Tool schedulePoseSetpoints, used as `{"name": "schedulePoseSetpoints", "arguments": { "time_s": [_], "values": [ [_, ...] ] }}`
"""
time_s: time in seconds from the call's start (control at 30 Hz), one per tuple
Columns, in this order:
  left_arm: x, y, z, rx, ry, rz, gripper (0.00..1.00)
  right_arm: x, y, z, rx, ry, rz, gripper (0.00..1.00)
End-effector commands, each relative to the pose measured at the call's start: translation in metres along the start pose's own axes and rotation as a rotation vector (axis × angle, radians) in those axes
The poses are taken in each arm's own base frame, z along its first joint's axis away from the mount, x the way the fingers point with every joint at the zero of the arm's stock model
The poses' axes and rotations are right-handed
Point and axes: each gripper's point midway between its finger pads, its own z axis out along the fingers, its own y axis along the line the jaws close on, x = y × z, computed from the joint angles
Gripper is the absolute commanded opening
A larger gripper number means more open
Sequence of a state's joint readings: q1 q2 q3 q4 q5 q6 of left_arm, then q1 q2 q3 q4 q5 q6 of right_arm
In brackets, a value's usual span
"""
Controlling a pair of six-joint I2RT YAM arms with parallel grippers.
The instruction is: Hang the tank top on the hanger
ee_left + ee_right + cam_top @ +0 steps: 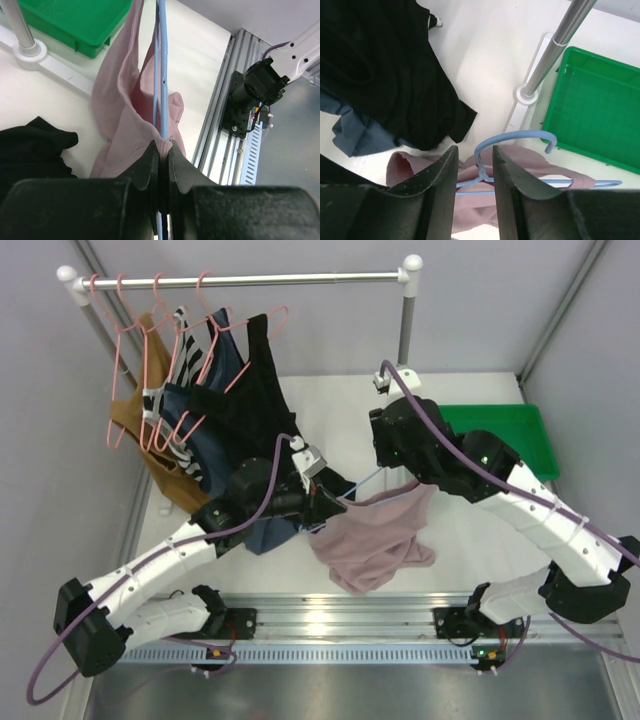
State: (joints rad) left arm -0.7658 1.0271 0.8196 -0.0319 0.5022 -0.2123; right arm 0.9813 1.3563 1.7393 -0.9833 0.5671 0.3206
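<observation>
The mauve-pink tank top (375,535) droops from the light-blue wire hanger (368,480) down onto the white table between the arms. My left gripper (325,505) is shut at one end of the hanger. In the left wrist view its jaws (164,146) pinch a fold of the tank top (125,105) together with the hanger wire (161,75). My right gripper (385,462) hovers at the hook end. In the right wrist view it (475,150) stands open, with the hanger's neck (480,167) between the fingers and untouched, and the tank top (470,210) below.
A clothes rail (240,280) at the back left carries pink wire hangers with a black top (250,390), a navy top and others. A green tray (500,435) lies at the back right, beside the rail's right post (555,45). An aluminium rail (330,625) runs along the near edge.
</observation>
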Motion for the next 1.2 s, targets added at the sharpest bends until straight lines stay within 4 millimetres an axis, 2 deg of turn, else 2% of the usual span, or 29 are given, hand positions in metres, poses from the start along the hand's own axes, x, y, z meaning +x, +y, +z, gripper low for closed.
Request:
{"name": "schedulePoseSetpoints", "arguments": {
  "time_s": [0.0,0.07,0.17,0.2,0.3,0.33,0.43,0.6,0.77,0.87,0.9,0.93,1.03,1.17],
  "values": [
    [-0.031,-0.006,-0.002,-0.003,-0.138,0.047,0.0,-0.017,0.002,-0.015,-0.038,-0.081,0.053,0.35],
    [-0.035,-0.006,-0.003,-0.009,-0.162,0.048,0.0,-0.015,0.0,-0.016,-0.037,-0.081,0.05,0.38],
    [-0.037,-0.005,-0.006,-0.023,-0.191,0.034,0.0,-0.013,0.0,-0.016,-0.039,-0.081,0.053,0.48],
    [-0.037,-0.003,-0.006,-0.037,-0.196,0.022,0.0,-0.012,-0.001,-0.017,-0.04,-0.079,0.051,0.56],
    [-0.034,-0.002,-0.007,-0.042,-0.201,0.008,0.0,-0.01,-0.004,-0.019,-0.039,-0.085,0.06,0.66],
    [-0.033,0.0,-0.008,-0.055,-0.204,0.003,0.0,-0.009,-0.005,-0.02,-0.036,-0.085,0.066,0.73],
    [-0.03,0.003,-0.012,-0.074,-0.209,-0.003,0.0,-0.008,-0.013,-0.027,-0.022,-0.102,0.086,0.85],
    [-0.027,0.005,-0.016,-0.098,-0.217,-0.017,0.0,-0.016,-0.025,-0.046,-0.028,-0.155,0.132,0.96],
    [-0.035,0.006,-0.024,-0.136,-0.223,-0.034,0.0,-0.022,-0.039,-0.063,-0.023,-0.204,0.165,1.0],
    [-0.053,0.003,-0.037,-0.168,-0.262,-0.026,0.0,-0.026,-0.046,-0.07,-0.017,-0.229,0.179,1.0],
    [-0.053,0.005,-0.04,-0.193,-0.25,-0.03,0.0,-0.027,-0.051,-0.074,-0.005,-0.241,0.184,1.0],
    [-0.064,0.001,-0.047,-0.197,-0.261,-0.023,0.0,-0.027,-0.054,-0.075,0.004,-0.246,0.181,1.0],
    [-0.08,-0.006,-0.064,-0.226,-0.263,-0.011,0.0,-0.03,-0.065,-0.081,0.039,-0.265,0.179,1.0],
    [-0.109,-0.016,-0.088,-0.266,-0.284,0.007,0.0,-0.033,-0.07,-0.085,0.055,-0.277,0.184,1.0]
  ]
}}
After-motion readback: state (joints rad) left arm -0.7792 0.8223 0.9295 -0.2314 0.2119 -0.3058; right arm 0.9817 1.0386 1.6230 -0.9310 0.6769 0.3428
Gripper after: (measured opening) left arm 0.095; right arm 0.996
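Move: The hanger's neck stands between the right hand's part-open fingers, only 1 or 2 cm ahead of them; from the left hand, which pinches one end of the hanger together with the tank top, it lies some 9 cm right, 8 ahead and 10 higher. The tank top's middle sags about 8 cm right of the left hand, level ahead and 14 below. From the right hand, the rack post rises roughly 20 cm ahead and 4 right, and the green bin lies 22 ahead, 32 right and about 32 lower. Rightward and up, with a slight draw back, the right hand opens its fingers wide and comes free of the hanger's neck, about 10 cm in all, its wrist tilting up a little. The left hand keeps its pinch on hanger and cloth, easing left and turning some 15 degrees counter-clockwise before it lifts quickly, ending about 7 cm higher. ##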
